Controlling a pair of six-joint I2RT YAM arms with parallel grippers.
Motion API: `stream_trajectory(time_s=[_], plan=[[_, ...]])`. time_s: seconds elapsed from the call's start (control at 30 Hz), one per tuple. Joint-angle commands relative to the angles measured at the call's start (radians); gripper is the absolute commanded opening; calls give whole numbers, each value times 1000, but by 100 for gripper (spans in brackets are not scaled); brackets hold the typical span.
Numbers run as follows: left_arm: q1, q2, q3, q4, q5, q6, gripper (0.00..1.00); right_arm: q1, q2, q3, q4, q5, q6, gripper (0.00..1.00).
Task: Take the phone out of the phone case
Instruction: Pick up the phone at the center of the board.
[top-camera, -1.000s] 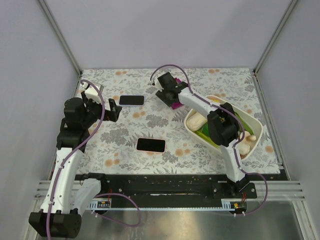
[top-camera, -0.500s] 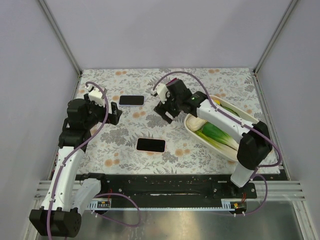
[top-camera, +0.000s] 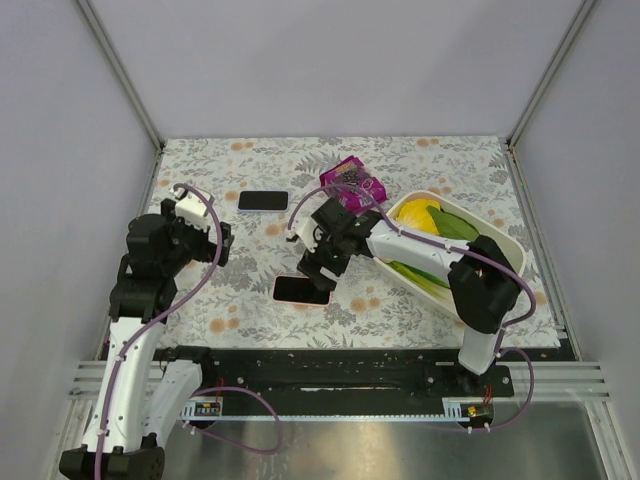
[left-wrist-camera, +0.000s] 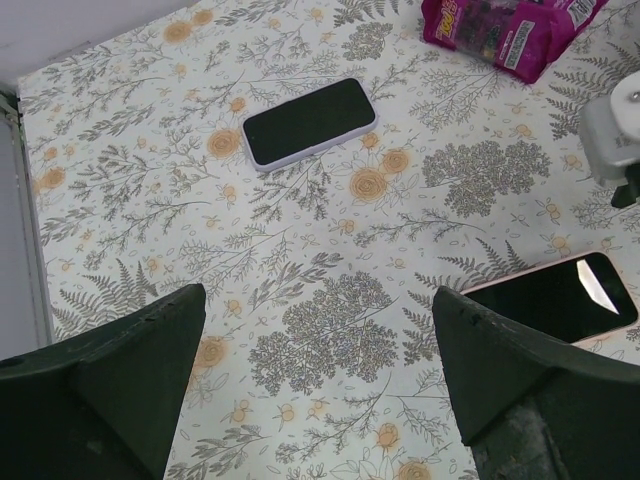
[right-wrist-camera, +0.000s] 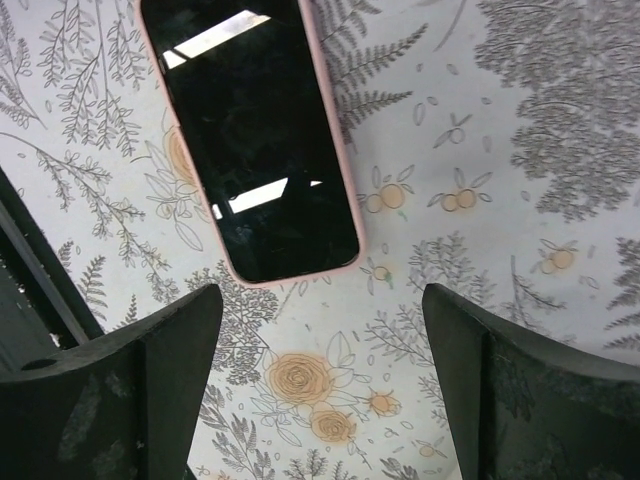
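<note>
A phone in a pink case (top-camera: 302, 290) (right-wrist-camera: 250, 140) lies face up on the flowered cloth, near the front middle. My right gripper (top-camera: 318, 266) (right-wrist-camera: 320, 370) hovers just beyond its short end, open, with only bare cloth between its fingers. A second phone in a pale case (top-camera: 263, 201) (left-wrist-camera: 310, 122) lies flat farther back on the left. My left gripper (top-camera: 222, 246) (left-wrist-camera: 320, 380) hangs open over bare cloth between the two phones. In the left wrist view the pink-cased phone (left-wrist-camera: 555, 298) shows at the right edge.
A purple snack bag (top-camera: 352, 183) (left-wrist-camera: 510, 30) lies at the back middle. A white basin (top-camera: 503, 243) with green and yellow vegetables stands on the right, beside the right arm. Grey walls and metal posts ring the table.
The right arm has swung from the back, by the purple bag, forward to the pink-cased phone, and its jaws have opened wider. The bag now lies uncovered. The left arm has shifted only slightly.
</note>
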Motion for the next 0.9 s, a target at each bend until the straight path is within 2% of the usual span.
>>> stream_trajectory(time_s=[0.0,0.57,0.87], plan=[[1,-5,-1,0,-9,33,99,22,24,-21,18,-72,9,90],[1,34,26,17,74,-16,99,24,119,-28,38,-43,-24,91],[1,43,34,16,73,-18,99,22,132,-37,37,-123,-53,91]])
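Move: The phone at the board's center lies about 5 cm left of the right hand, 3 cm back and 8 cm below, with its right end nearest. From that phone, the lavender-cased phone is some 25 cm farther out and 11 cm left, and the purple bag about 29 cm out and 15 cm right. From the left hand, the center phone lies roughly 17 cm right, 4 cm back and 25 cm below. The right hand sinks about 6 cm and slightly back, jaws staying wide open, towards the phone's right end. ##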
